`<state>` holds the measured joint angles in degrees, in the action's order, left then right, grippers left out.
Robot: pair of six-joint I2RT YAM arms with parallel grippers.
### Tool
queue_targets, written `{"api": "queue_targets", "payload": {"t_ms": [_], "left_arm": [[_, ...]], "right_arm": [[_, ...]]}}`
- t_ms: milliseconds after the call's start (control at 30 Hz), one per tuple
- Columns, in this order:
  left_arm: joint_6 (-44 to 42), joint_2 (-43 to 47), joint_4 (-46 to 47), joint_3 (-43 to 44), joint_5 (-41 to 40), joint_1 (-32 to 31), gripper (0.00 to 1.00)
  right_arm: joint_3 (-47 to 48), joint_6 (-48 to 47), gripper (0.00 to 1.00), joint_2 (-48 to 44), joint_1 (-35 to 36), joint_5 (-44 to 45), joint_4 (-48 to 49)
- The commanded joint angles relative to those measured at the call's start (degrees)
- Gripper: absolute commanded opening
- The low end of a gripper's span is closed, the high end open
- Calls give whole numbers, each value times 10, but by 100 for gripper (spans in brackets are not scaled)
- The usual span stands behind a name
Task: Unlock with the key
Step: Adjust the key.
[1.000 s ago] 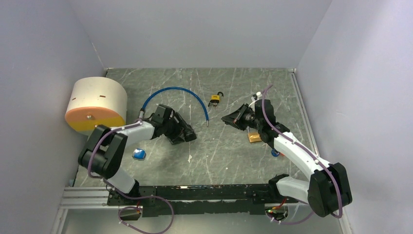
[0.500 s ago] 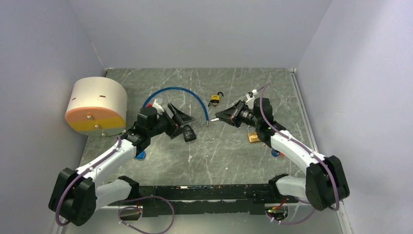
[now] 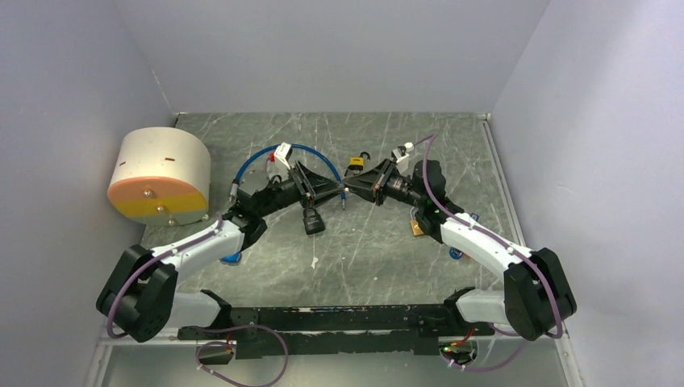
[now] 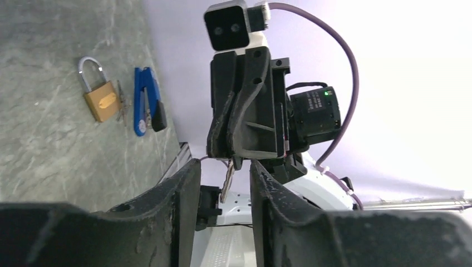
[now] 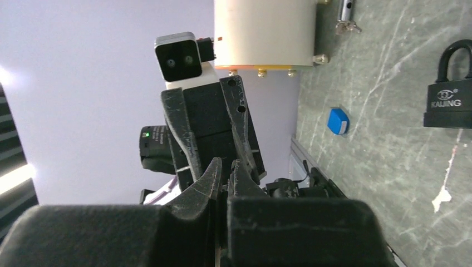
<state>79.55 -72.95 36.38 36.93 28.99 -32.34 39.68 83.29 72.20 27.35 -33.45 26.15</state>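
Note:
My right gripper (image 3: pixel 352 192) is shut on a small metal key (image 4: pixel 227 181), which sticks out of its fingertips in the left wrist view. My left gripper (image 3: pixel 339 192) faces it tip to tip above the table. Its jaws stand apart on either side of the key blade, and I see no contact. From the left wrist, my left gripper (image 4: pixel 225 167) looks straight at the right one. In its own view, my right gripper (image 5: pixel 224 167) shows only a thin slit between the fingers. A black padlock (image 3: pixel 310 219) lies on the table below the left gripper, also seen as the padlock (image 5: pixel 450 92).
A brass padlock (image 3: pixel 419 227) lies under the right arm, with a blue tool (image 4: pixel 146 100) beside it. A small yellow-and-black padlock (image 3: pixel 356 165) and a blue cable (image 3: pixel 290 149) lie further back. A white and orange cylinder (image 3: pixel 160 173) stands at the left. A blue block (image 3: pixel 231 255) is nearby.
My left gripper let go of the black padlock, rose and swung right to meet the right gripper, opening wide and then narrowing around the key. My right gripper moved left with the key.

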Motion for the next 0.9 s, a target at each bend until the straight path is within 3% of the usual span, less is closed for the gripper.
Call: {"api": "queue_targets", "payload": {"t_ms": [0, 167, 333, 400, 467, 500, 567, 633, 700, 767, 867], "left_arm": [[40, -16, 96, 10, 12, -10, 37], [50, -17, 97, 15, 3, -12, 20], [55, -7, 92, 15, 2, -14, 22], [55, -5, 93, 15, 5, -14, 8], [51, -4, 90, 18, 11, -14, 3], [45, -2, 87, 21, 14, -14, 3], [25, 6, 59, 34, 36, -11, 2], [-9, 15, 4, 56, 77, -5, 2], [-59, 26, -59, 81, 128, 5, 3], [-112, 32, -135, 113, 180, 10, 2], [-199, 22, -259, 186, 264, 10, 3]], "right_arm": [[19, 28, 0, 2, 0, -13, 60], [14, 34, 0, 0, -1, -17, 65], [10, 40, 0, 1, -5, -17, 69], [14, 35, 0, 2, -7, -20, 68], [19, 18, 0, 1, -9, -28, 66], [24, -1, 9, -3, -13, -31, 56], [32, -51, 40, -20, -27, -36, 16], [29, -91, 59, -41, -58, -66, 14], [28, -117, 66, -54, -93, -129, 49], [53, -165, 68, -52, -109, -217, 48], [108, -314, 67, -58, -103, -318, -89]]}}
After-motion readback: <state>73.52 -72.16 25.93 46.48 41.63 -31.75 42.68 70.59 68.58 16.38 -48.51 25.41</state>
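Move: The key, still pinched in the right hand's shut fingertips, pokes across between the left hand's open fingers; its middle is about 2 cm to the left hand's right and 1 cm ahead, level with it. From the right hand it is about 2 cm left and 1 cm ahead. Counted from the left hand, some 24 cm lower, the black padlock lies about 3 cm ahead and 7 cm left, the blue cable's free end about 8 cm ahead, 0 sideways, and the yellow padlock roughly 20 cm ahead and 3 cm right. Rising slightly together, about 1.5 cm, the hands stay tip to tip while the left fingers shut on the key's blade and pinch it. The right fingers then open and let go of its head, that hand backing off to the right and up by about 4 cm; the left keeps its pinch, lifts and draws back a little, turning some 10 degrees clockwise. ##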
